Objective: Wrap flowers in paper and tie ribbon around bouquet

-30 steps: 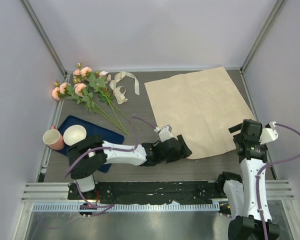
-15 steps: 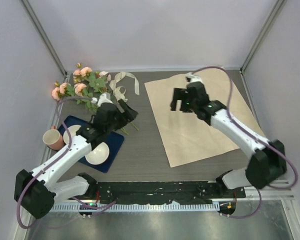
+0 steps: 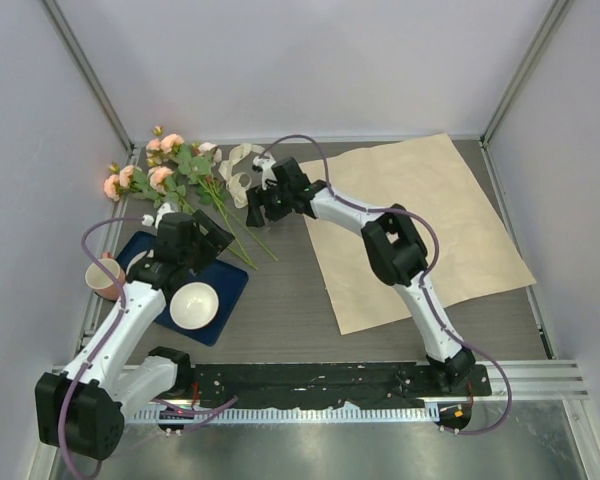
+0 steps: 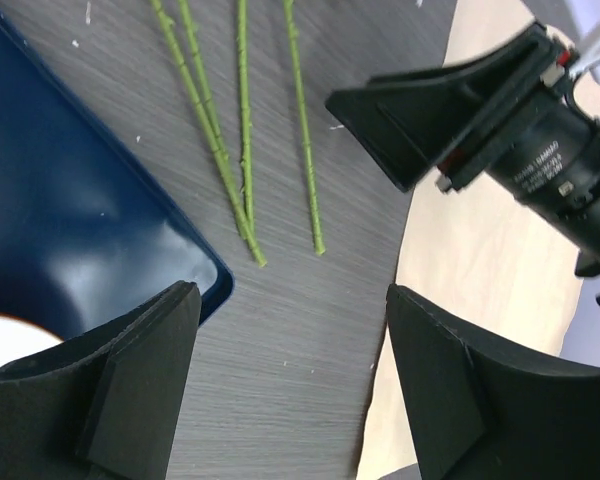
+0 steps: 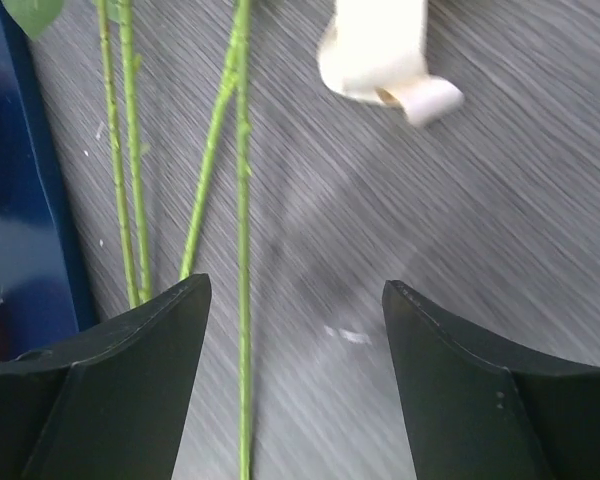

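The flowers (image 3: 165,170), pink roses with green leaves, lie at the far left, and their stems (image 3: 230,225) run toward the middle. Just right of them lies the curled cream ribbon (image 3: 242,165). The paper (image 3: 420,220) is spread flat on the right. My right gripper (image 3: 258,208) reaches far left and hangs open over the stems (image 5: 242,200), below the ribbon (image 5: 375,50), with a stem between its fingers (image 5: 296,283). My left gripper (image 3: 218,240) is open and empty above the stem ends (image 4: 250,220), between the tray and the paper's edge (image 4: 480,260).
A dark blue tray (image 3: 230,280) at the near left holds a white bowl (image 3: 193,305). A pink cup (image 3: 105,277) stands at its left edge. The right arm (image 4: 520,140) crosses just beyond my left gripper (image 4: 290,290). Frame posts and walls enclose the table.
The right arm swung from the right side across the paper to the stems by the ribbon. The left gripper drew back from the paper's corner to the tray. The paper and bowl have not shifted.
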Controlling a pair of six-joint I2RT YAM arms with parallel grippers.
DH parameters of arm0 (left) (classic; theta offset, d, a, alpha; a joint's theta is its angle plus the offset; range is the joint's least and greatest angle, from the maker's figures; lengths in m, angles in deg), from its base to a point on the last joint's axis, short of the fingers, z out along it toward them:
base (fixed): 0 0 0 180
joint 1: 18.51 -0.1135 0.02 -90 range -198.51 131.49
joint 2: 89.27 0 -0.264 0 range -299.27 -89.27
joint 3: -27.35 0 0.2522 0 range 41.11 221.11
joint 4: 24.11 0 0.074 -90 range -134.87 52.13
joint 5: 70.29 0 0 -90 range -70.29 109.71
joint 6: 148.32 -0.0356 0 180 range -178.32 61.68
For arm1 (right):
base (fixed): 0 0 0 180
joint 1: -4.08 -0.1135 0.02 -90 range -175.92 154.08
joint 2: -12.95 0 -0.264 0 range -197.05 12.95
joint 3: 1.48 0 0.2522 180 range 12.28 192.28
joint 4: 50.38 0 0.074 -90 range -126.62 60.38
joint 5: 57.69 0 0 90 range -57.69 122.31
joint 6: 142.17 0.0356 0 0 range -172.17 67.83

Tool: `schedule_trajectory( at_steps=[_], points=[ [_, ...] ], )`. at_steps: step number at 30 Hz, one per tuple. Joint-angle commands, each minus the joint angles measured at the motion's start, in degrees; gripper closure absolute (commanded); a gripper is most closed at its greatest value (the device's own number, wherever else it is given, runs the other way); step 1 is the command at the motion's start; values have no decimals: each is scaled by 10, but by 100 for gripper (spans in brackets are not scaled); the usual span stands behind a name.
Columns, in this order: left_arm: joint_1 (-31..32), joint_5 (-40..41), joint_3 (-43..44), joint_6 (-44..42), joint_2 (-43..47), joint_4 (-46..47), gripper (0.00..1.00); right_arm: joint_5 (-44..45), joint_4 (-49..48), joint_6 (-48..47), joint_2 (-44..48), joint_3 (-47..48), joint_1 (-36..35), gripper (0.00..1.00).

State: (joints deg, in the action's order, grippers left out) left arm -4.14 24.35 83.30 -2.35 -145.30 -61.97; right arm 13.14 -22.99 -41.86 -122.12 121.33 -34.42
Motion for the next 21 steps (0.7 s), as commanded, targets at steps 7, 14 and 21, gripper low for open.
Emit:
schedule_trajectory(
  at_steps=[7,14,21],
  points=[
    [-20,-55,-13,-6,27,6,22,-80,33,-22,-128,186,-23,42],
    [-31,-54,2,-14,61,-20,22,-86,27,-16,-172,240,-42,51],
    [-43,-52,17,-22,94,-49,21,-67,30,1,-180,292,-55,99]
  ],
)
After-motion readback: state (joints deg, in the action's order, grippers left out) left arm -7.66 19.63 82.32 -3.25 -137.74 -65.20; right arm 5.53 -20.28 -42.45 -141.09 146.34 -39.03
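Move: The stretch of flower stem the right hand goes for lies some 9 cm to its left, about 1 cm nearer the base and 3 cm below the pads. From that hand the ribbon lies about 9 cm farther out and 3 cm left, the rose heads roughly 15 cm out and 25 cm left, and the blue tray some 16 cm back and 17 cm left. The left hand has that stretch about 12 cm ahead, 4 cm to its right and 12 cm below. Leftward, low over the table, the right hand travels about 9 cm while sinking 3 cm, turning some 10 degrees counter-clockwise, in between the ribbon and the tray. Its fingers, wide at first, close nearly shut late in the reach and pinch the long outer stem just below where another crosses it. The left hand, empty and open, dips a centimetre, then eases up and back about 2 cm. ##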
